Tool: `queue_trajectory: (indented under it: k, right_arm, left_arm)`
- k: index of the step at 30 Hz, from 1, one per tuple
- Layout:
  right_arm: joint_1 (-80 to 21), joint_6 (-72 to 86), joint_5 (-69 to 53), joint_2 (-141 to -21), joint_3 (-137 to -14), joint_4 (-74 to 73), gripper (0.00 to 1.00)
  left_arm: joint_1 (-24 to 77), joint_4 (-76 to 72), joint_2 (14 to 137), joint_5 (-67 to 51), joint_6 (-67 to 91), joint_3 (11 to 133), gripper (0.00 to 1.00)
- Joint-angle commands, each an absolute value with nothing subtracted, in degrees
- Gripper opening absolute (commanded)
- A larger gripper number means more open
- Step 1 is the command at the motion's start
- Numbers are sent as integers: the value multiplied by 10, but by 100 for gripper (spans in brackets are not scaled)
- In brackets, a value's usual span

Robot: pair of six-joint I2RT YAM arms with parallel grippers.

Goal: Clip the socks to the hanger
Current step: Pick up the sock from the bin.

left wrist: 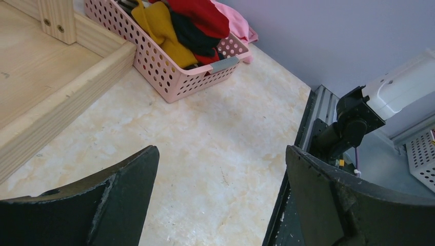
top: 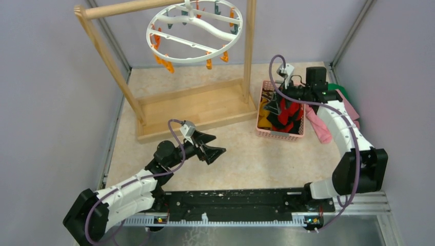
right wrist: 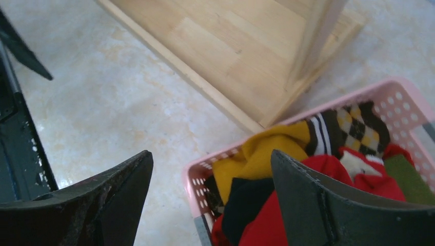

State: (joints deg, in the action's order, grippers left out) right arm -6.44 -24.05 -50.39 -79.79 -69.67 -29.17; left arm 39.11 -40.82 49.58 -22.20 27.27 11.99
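The socks [top: 282, 114] lie heaped in a pink basket [top: 262, 132] at the right: yellow [right wrist: 267, 148], black [right wrist: 246, 200], red [right wrist: 328, 166] and a checked one among them. The hanger [top: 195, 31], a white ring with orange and teal clips, dangles from the wooden rack at the back left. My right gripper [top: 273, 106] hovers open over the basket's near corner; in the right wrist view its jaws [right wrist: 211, 154] straddle the rim and hold nothing. My left gripper [top: 219, 144] is open and empty above bare tabletop, its jaws [left wrist: 221, 151] pointing toward the basket [left wrist: 169, 77].
The wooden rack's base [top: 195, 110] lies left of the basket, with uprights rising from it. A pink cloth [top: 320, 128] and a green cloth [top: 343, 92] sit right of the basket. A black rail [top: 231, 202] runs along the near edge. Walls close in on three sides.
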Motion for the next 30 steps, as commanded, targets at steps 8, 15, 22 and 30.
queue_trajectory:
  k: [8,15,22,30]
  right_arm:
    - [-25,-198,-253,-796,-688,-254,59]
    - [-32,-221,-244,-812,-673,-283,54]
    - [-55,-225,-298,-846,-678,-305,39]
    - [-75,-230,-279,-858,-681,-305,12]
  left_arm:
    - [391,-525,512,-168,262,97,99]
    - [391,-567,572,-189,266,109,99]
    - [391,-582,596,-201,280,114,99]
    - [391,-581,589,-210,287,109,99]
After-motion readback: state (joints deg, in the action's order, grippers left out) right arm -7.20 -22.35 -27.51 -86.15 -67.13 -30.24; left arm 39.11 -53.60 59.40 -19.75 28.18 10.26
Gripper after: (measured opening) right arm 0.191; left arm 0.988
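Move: Down and to the right of the right hand, the red sock heaped in the bin lies about 8 cm right, 3 cm ahead and 11 cm lower. The yellow sock is around 2 cm left and 1 cm ahead of that hand, some 14 cm down; the dark sock is 4 cm right, 2 cm back and 13 cm down. From the left hand, the red sock is roughly 34 cm right, 19 cm ahead and 8 cm lower. Swinging right and forward while it sinks, the right hand then comes back left some 3 cm and keeps going down towards the left part of the red sock, about 8 cm lower in all. It turns clockwise by nearly 20 degrees and its left side dips, while the fingers close from almost wide open to nearly shut, the tips starting to pinch a fold of the sock. ##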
